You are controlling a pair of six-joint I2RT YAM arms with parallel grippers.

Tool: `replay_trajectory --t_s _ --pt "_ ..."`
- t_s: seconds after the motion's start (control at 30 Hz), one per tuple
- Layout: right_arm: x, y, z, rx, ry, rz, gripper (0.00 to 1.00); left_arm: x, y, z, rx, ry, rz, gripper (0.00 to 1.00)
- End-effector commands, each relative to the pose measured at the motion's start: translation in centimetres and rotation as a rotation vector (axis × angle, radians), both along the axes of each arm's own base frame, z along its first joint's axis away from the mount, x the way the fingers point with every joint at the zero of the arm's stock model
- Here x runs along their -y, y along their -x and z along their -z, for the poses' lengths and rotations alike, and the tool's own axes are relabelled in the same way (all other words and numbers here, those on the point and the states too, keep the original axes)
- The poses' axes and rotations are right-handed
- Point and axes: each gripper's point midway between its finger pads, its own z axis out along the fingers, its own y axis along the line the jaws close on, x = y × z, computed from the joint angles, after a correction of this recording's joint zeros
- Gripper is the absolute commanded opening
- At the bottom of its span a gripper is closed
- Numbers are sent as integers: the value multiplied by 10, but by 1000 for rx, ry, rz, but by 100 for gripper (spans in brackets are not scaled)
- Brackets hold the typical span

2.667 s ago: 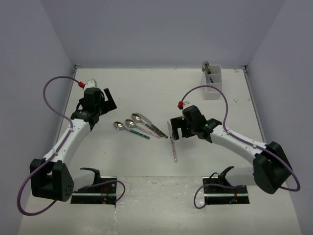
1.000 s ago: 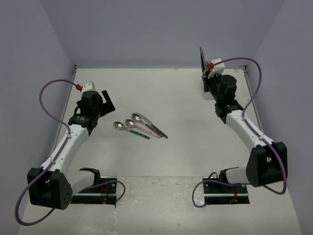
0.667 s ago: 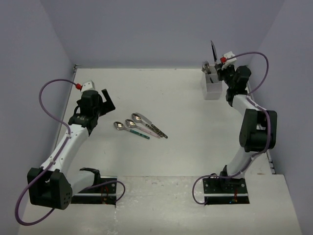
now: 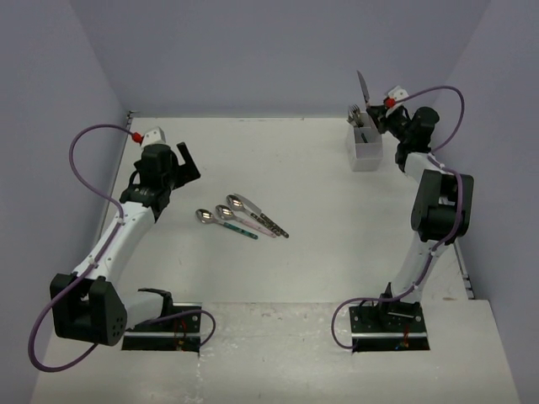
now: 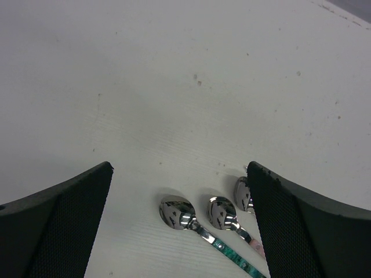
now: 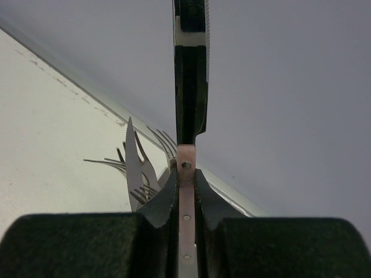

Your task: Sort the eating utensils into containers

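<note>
Three spoons lie side by side mid-table, handles teal, pink and dark patterned. My left gripper hangs open just left of them; in the left wrist view its open jaws frame the teal-handled spoon and the pink-handled spoon. The white cutlery holder stands at the back right with forks and a serrated knife in it. My right gripper is shut on a pink-handled knife, held blade up just above and beside the holder.
The grey back wall rises right behind the holder. The table's right edge runs close to the right arm. Both arm bases with purple cables sit at the near edge.
My right gripper took the pink-handled knife off the middle of the table and carried it to the holder at the back right. The left arm has shifted slightly back.
</note>
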Motion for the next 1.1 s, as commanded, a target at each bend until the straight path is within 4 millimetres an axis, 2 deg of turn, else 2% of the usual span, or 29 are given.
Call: replay_trajectory --t_s 0.0,0.2,0.23,0.33,0.43,0.5,0.57,0.6,0.63,0.67,0.73,0.8,0.83,0.9,0.93,0.97,1.0,1.03,1.07 --pt "3 4 1 15 29 -18 8 0 -10 -32 87 -16 3 100" --pt "4 7 14 -25 27 -6 12 -2 -6 -32 85 -24 0 100" --pt "6 7 14 -26 28 7 19 -2 -6 -32 84 -23 0 100" --pt "17 2 14 -31 21 70 29 -3 -3 -31 78 -24 -2 100" --pt "20 6 4 -18 18 84 32 -3 2 -25 58 -25 -5 100" --pt "20 11 -10 6 21 86 48 -5 4 -23 53 -24 -13 100" --pt "18 17 -17 11 21 91 53 -5 6 -24 56 -19 -14 100" --pt "17 24 -34 38 21 92 56 -4 6 -23 55 -16 -11 100" --pt "14 30 -38 33 6 90 62 -4 7 -23 56 -14 -13 100" --pt "10 34 -45 32 -2 93 76 -4 8 -24 58 -11 -15 100" --pt "2 51 -66 36 -21 106 95 -4 9 -22 56 -3 -19 100" --pt "-16 62 -78 38 -33 120 99 -4 10 -19 49 2 -29 100" --pt "-24 75 -86 39 -26 135 99 -5 11 -13 23 1 -37 100" --pt "-55 85 -90 25 4 187 99 -6 12 -8 2 2 -43 100" --pt "-65 99 -90 -23 12 201 99 -5 13 -3 -15 6 -47 100" --pt "-112 121 -83 -87 7 126 99 -5 15 2 -28 15 -51 100" --pt "-110 121 -81 -99 -4 140 99 -4 16 4 -33 16 -49 100" --pt "-141 142 -72 -157 4 77 99 -4 17 5 -35 22 -53 100" --pt "-150 149 -63 -193 7 89 99 -5 19 8 -42 21 -55 100"
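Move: The right gripper holds the knife by its pink handle, blade up, over the far part of the container. The middle of the container lies about 4 cm back from that hand, straight in line sideways and some 16 cm below. The forks already in it stand about 4 cm to the hand's left, about 1 cm nearer and 7 cm lower. From the left hand the container is roughly 18 cm ahead, 55 cm to the right and 12 cm below. Lower the right gripper about 3 cm, handle end first, into the far compartment beside the forks, tipping the fingers down only slightly. Open them wide to let go of the knife while ending the descent, then draw the empty hand back, left and up, some 11 cm back and 11 cm left, climbing well clear of the container. ##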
